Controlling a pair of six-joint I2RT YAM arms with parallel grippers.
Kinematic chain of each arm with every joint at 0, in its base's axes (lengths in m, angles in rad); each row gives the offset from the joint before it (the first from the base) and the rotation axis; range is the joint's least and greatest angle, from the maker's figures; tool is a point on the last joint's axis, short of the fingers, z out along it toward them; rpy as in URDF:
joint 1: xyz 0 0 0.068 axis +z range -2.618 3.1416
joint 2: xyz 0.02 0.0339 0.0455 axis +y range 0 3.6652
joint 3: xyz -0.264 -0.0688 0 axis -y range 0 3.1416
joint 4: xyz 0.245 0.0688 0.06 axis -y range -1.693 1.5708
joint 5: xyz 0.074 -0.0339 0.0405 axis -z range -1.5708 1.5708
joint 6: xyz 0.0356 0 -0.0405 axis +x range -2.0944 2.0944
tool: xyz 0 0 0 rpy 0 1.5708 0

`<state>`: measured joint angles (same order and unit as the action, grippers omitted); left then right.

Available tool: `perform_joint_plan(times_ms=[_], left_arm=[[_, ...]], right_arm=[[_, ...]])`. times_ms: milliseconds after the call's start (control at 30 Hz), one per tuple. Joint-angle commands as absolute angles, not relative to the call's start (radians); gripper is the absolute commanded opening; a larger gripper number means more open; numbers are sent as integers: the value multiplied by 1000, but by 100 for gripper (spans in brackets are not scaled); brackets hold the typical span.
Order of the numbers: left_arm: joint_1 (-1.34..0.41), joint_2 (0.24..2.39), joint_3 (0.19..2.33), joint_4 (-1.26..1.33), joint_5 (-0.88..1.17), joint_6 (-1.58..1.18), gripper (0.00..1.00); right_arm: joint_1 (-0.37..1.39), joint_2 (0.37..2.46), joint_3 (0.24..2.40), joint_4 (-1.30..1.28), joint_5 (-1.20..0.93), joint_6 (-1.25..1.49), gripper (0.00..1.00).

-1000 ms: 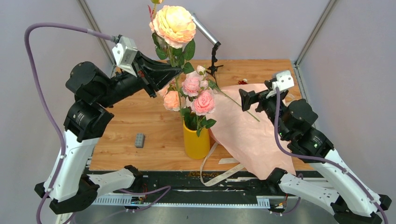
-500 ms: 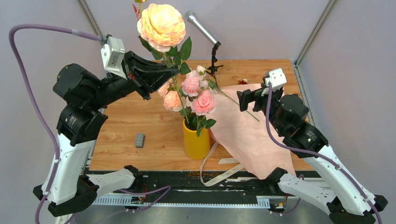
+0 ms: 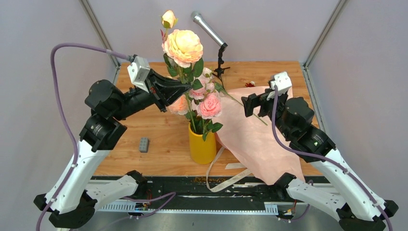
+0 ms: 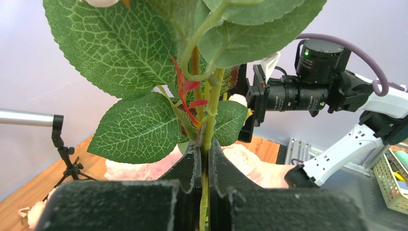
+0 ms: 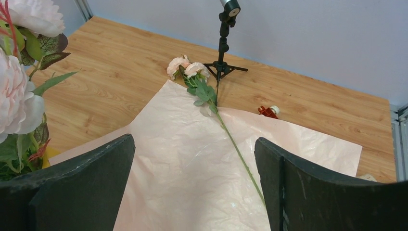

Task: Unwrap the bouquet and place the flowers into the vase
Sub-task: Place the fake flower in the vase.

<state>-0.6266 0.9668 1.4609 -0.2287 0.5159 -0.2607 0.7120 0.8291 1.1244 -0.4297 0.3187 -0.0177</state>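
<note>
The yellow vase (image 3: 202, 144) stands at the table's front middle with pink roses (image 3: 210, 105) in it. My left gripper (image 3: 187, 87) (image 4: 204, 147) is shut on the green stem (image 4: 208, 122) of a big peach rose (image 3: 183, 46), held above the vase. That stem slants down towards the vase's mouth. The pink wrapping paper (image 3: 255, 139) (image 5: 178, 159) lies spread flat to the right, the beige ribbon (image 3: 219, 175) trailing off its front. One thin-stemmed flower (image 5: 231, 137) with pale buds (image 5: 185, 66) lies on the paper. My right gripper (image 3: 250, 103) (image 5: 195, 144) hovers open above the paper.
A microphone on a small black tripod (image 3: 219, 48) (image 5: 223, 53) stands at the back, next to the lying flower's buds. A small grey block (image 3: 144, 144) lies left of the vase. A small red object (image 3: 250, 84) (image 5: 267, 110) sits by the paper's far edge.
My left arm swung the big rose left, then brought it back right and lower, over the vase. My right gripper edged slightly left and stayed open.
</note>
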Motion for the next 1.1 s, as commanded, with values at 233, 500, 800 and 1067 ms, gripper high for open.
perform_joint_plan(times_ms=[233,500,800,1067], left_arm=[[-623,852,1244,-11,486,-286,0],[-623,781,1097,109,468,-295,0],[-623,742,999,54,470,-253,0],[-623,718,933,54,475,-259,0]], right_arm=[[709,860,1100,-424,271,34,95],[709,873,1075,-413,266,43,94],[709,882,1013,-373,252,80,93],[709,909,993,-359,242,98,92]])
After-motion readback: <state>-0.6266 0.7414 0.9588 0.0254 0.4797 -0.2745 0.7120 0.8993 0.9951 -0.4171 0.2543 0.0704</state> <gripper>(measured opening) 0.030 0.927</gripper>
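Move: The yellow vase's middle is about 26 cm below the left hand, 4 cm back and some 4 cm to its right. The pink rose already in the vase is roughly 3 cm back, 9 cm right and 7 cm below; the orange roses are about 6 cm ahead, 2 cm left and 13 cm below. From the right hand, the loose flower's mid-stem lies about 14 cm ahead, 2 cm right and 19 cm down, while the vase is 13 cm back, 15 cm left and 6 cm below. The big peach rose, still pinched by its stem in the shut left fingers, is lowered nearly straight down about 10 cm towards the yellow vase, among the blooms already standing there, its attitude almost unchanged. Meanwhile the open, empty right hand sinks some 8 cm over the pink paper towards the loose flower, drifts slightly left and tips down about 10 degrees, touching nothing. ##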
